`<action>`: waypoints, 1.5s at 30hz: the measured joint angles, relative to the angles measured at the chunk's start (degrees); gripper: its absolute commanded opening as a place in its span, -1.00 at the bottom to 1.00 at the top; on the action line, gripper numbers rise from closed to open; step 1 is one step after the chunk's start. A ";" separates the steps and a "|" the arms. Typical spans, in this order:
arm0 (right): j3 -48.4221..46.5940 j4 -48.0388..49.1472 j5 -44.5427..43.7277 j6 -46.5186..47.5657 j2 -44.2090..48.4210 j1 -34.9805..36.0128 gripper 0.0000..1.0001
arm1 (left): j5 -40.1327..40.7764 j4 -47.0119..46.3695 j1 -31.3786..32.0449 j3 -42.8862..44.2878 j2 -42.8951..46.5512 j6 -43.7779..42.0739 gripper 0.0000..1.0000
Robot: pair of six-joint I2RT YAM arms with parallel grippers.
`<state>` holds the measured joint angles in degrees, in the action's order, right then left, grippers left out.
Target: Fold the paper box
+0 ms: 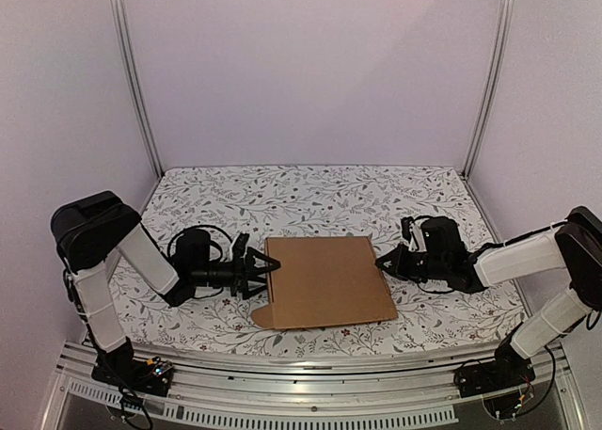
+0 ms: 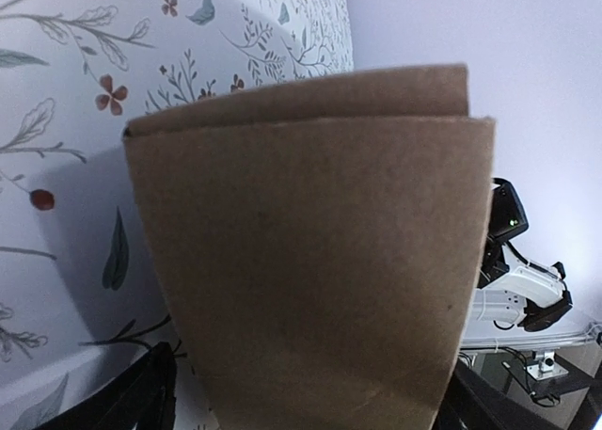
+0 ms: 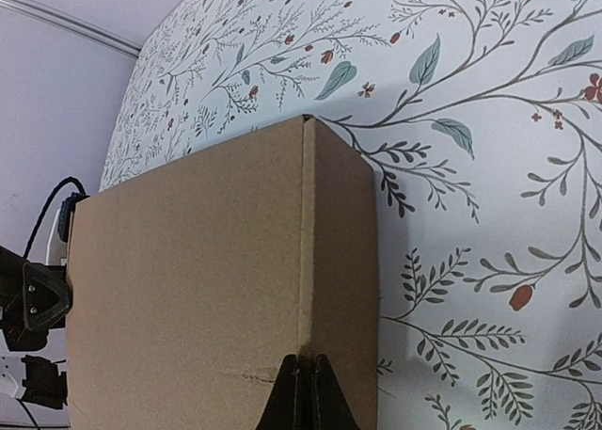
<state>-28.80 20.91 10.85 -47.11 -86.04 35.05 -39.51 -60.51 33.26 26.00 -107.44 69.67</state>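
The paper box (image 1: 329, 281) lies folded flat and closed in the middle of the table, plain brown, with a small flap (image 1: 265, 313) sticking out at its near left corner. My left gripper (image 1: 260, 272) is open at the box's left edge, its fingers spread either side of that edge. In the left wrist view the cardboard (image 2: 310, 261) fills the space between the two dark fingers (image 2: 149, 392). My right gripper (image 1: 382, 261) is shut, its tips touching the box's right edge. In the right wrist view the closed fingertips (image 3: 306, 378) rest against the box's (image 3: 188, 298) top crease.
A floral cloth (image 1: 310, 199) covers the table. Aluminium posts (image 1: 134, 72) and white walls close in the back and sides. A metal rail (image 1: 310, 378) runs along the near edge between the two arm bases.
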 measured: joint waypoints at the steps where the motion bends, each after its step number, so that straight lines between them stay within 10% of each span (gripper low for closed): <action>1: 0.00 0.00 0.02 -0.04 0.00 -0.02 -1.00 | -0.20 -0.85 0.00 0.00 -0.39 0.59 0.62; 15: 0.22 -0.07 0.24 -0.20 0.35 -0.20 -0.99 | -1.44 -4.44 0.02 0.09 -1.92 4.33 -0.37; 37: -5.16 -34.64 -1.25 17.81 27.21 0.07 0.30 | -3.89 7.78 -2.62 0.11 8.87 3.52 -1.00; 41: -9.70 -38.93 -1.31 25.79 32.17 2.29 0.95 | -5.44 9.79 -3.67 0.09 9.90 5.38 -1.00; 45: -13.22 -41.40 -1.70 34.60 36.00 6.32 0.97 | -7.82 11.50 -5.27 -0.02 12.17 7.61 -1.00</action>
<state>-42.02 -20.49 9.15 -12.51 -50.04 41.36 -47.33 -49.01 27.99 25.98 -95.26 77.28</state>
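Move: The box's left end is already between the open fingers of my left hand, and its middle lies about 13 cm to that hand's right, 2 cm back and about level with it. A loose flap sticks out at the near left corner, some 9 cm back and 2 cm to the left of my left hand. From my right hand, whose shut fingertips rest on the box's right edge, the middle is roughly 10 cm to the left, 5 cm back and 3 cm below. My left fingers close across the thickness of the box's left end, clamp it from above and below, and hold still briefly. My left hand then lifts it about 4 cm, drifting some 2 cm left. Meanwhile my shut right fingertips come free of the right edge, drawing back and right, then rising some 16 cm clear while the fingers open wide and the wrist swings up and counter-clockwise. ##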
